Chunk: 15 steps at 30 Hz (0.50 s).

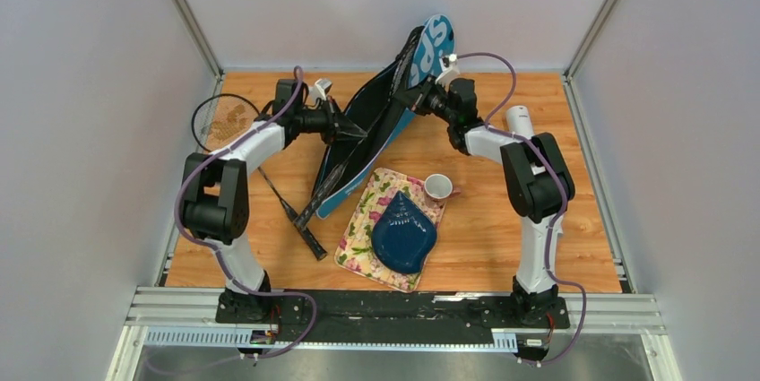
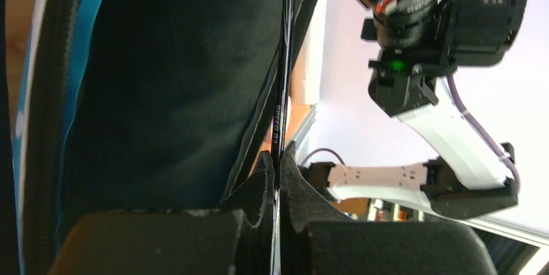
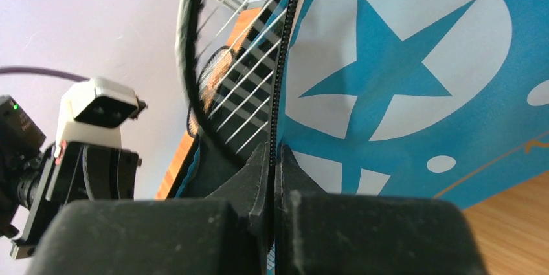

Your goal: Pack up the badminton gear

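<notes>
The long blue racket bag [image 1: 358,170] leans open from the table's middle up toward the back wall. My left gripper [image 1: 357,130] is shut on the thin black shaft [image 2: 280,103] of a racket that runs along the bag's dark inside [image 2: 168,81]. My right gripper [image 1: 419,99] is shut on the bag's black zipper edge [image 3: 280,87], beside the blue star print [image 3: 395,61]. That racket's strung head [image 3: 194,61] shows inside the bag's mouth. A second racket [image 1: 300,229] lies on the table at the left. Its head sits behind the left arm. A white tube [image 1: 519,119] lies by the right arm.
A dark blue plate [image 1: 403,233] rests on a floral cloth [image 1: 366,220] near the front middle, with a small white cup [image 1: 437,186] beside it. Grey walls close in the wooden table [image 1: 484,238] on three sides.
</notes>
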### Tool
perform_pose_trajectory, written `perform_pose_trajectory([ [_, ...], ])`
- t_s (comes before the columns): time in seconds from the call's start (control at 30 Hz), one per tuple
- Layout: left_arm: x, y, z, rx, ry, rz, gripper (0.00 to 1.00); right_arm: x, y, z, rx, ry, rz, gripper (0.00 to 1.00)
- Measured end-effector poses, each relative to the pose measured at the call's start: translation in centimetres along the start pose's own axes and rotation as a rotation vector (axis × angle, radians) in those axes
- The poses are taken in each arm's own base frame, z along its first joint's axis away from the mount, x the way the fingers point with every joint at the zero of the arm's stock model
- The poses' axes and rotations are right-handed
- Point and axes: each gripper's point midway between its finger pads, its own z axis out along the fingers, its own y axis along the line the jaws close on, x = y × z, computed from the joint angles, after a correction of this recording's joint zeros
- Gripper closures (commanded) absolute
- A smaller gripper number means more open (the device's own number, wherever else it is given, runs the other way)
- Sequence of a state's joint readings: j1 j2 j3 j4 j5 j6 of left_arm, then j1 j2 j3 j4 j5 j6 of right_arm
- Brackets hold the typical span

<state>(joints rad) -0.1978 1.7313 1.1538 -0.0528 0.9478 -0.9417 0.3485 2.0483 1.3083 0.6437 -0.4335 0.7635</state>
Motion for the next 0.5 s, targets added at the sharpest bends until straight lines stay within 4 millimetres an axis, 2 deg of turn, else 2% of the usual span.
perform_pose_trajectory([
  [0.2, -3.3, -0.5, 3.2, -0.033, 0.023, 0.061, 1.0, 0.2, -0.9, -0.2, 0.032, -0.007, 0.006, 1.0],
  [0.5, -5.4, 1.7, 7.1, -0.063, 0.07, 0.104, 1.0, 1.3, -1.7, -1.2, 0.049, -0.007, 0.009, 1.0],
])
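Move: The left gripper holds the racket by its shaft over the open bag, whose middle lies about 12 cm ahead, 4 cm to its right and 7 cm below. The handle end still hangs across the bag's near edge. The second racket's handle is some 15 cm back and 14 cm left, the floral tray 14 cm back and 5 cm right, both on the table. From the right gripper, pinching the zip edge, the bag's middle is about 2 cm back, 4 cm left and 7 cm below. Slide the left gripper forward about 7 cm and some 4 cm to the right, towards the right gripper, sinking some 3 cm, mostly in the latter part, to feed the racket head-first deeper into the bag. Keep the fingers shut on the shaft. Keep the right gripper pinched on the zip edge to hold the mouth open, easing it down about 2 cm. ##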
